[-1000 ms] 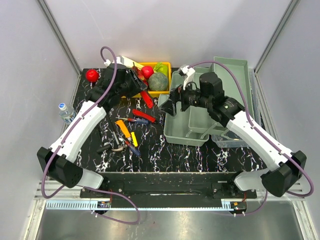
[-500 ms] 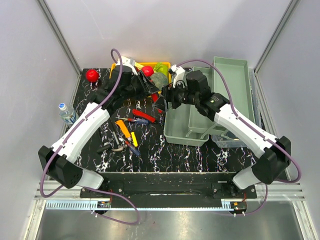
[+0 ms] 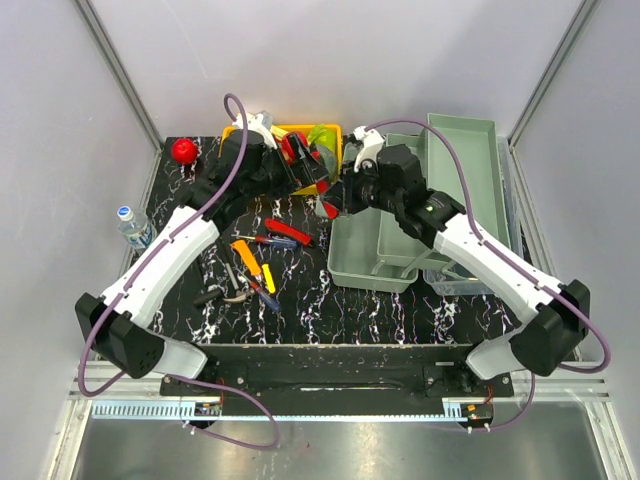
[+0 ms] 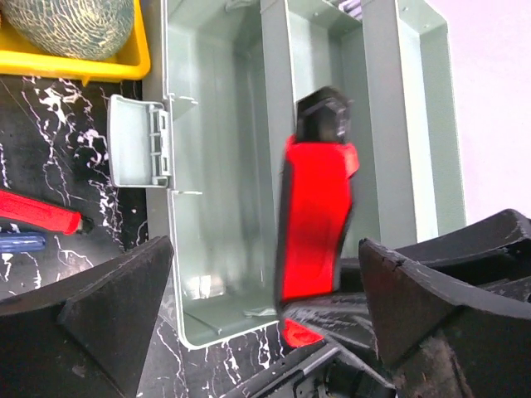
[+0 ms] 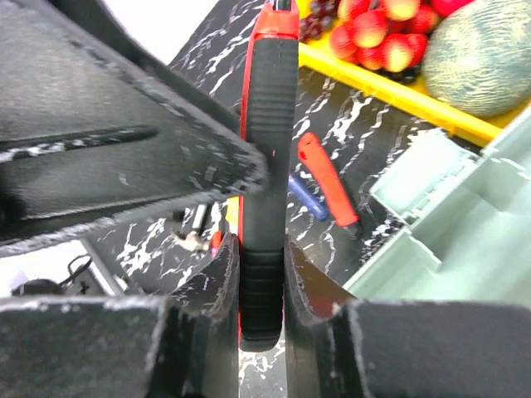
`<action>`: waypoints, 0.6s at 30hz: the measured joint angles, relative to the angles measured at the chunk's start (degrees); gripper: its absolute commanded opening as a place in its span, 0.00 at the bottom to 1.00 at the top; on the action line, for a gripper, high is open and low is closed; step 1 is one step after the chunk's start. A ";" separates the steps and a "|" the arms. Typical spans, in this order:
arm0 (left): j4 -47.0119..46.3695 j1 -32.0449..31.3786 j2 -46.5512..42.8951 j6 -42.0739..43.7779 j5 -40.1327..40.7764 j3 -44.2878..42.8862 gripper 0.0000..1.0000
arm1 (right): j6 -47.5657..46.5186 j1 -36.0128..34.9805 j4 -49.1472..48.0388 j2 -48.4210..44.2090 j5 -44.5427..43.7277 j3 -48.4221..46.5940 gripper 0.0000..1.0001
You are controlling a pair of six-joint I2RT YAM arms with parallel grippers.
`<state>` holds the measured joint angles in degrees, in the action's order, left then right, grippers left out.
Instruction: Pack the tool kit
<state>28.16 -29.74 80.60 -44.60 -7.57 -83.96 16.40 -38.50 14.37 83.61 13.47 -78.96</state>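
A red-and-black-handled tool (image 5: 267, 124) stands upright between both grippers above the table's back middle. My right gripper (image 5: 262, 282) is shut on its lower handle, pads pressed on both sides. My left gripper (image 4: 265, 298) is open, its fingers (image 4: 116, 290) wide apart on either side of the same tool (image 4: 315, 224) without touching it. In the top view the two grippers meet beside the open grey-green toolbox (image 3: 372, 268), left gripper (image 3: 318, 176) and right gripper (image 3: 340, 196). More hand tools lie on the black mat: red-handled (image 3: 286, 232), orange (image 3: 245, 258), yellow (image 3: 268, 278).
A yellow tray (image 3: 332, 132) of fruit with a melon (image 4: 70, 23) sits right behind the grippers. A red ball (image 3: 183, 150) and a water bottle (image 3: 128, 222) stand at the left. The toolbox's lid and trays (image 3: 465, 160) fill the back right.
The right gripper closed on the red-and-black tool. The left gripper, which carried the tool there, has opened.
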 measured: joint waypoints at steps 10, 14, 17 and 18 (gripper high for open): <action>-0.04 0.96 -5.31 5.68 7.41 0.00 0.99 | 0.11 0.11 4.48 -8.04 -27.98 0.87 0.13; -0.35 1.66 -6.01 6.73 8.79 0.00 0.99 | 0.11 2.56 8.92 -10.51 -37.18 0.35 0.13; -0.46 2.03 -5.97 6.91 8.90 0.24 0.99 | 0.22 7.61 12.63 -12.46 -40.41 0.42 0.13; -0.48 2.12 -5.95 6.93 8.87 0.26 0.99 | 0.24 9.16 13.49 -12.94 -41.13 0.46 0.14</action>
<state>27.68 -27.62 74.65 -37.67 1.30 -83.70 16.64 -29.34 27.86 70.67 -27.66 -78.50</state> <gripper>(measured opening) 0.988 0.234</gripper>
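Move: The right hand already holds the red-and-black tool. The toolbox's far-right tray lies about 28 cm to its right, 3 cm ahead and some 9 cm below; the middle tray is about 16 right, 2 ahead and 14 below, the main compartment 9 right, 5 ahead and 20 below. From the emptied left hand, the loose red tool lies 6 left, 1 ahead and 27 below, with the blue screwdriver 12 left and 1 back. Keeping its pinch on the red-and-black tool, the right hand swings it about 20 cm to the right over the toolbox towards the far-right tray, rising slightly at first and edging forward, while the wrist turns some 50 degrees clockwise. The already open left hand backs away about 5 cm to its left and rises too, tipping its fingers up a little. ##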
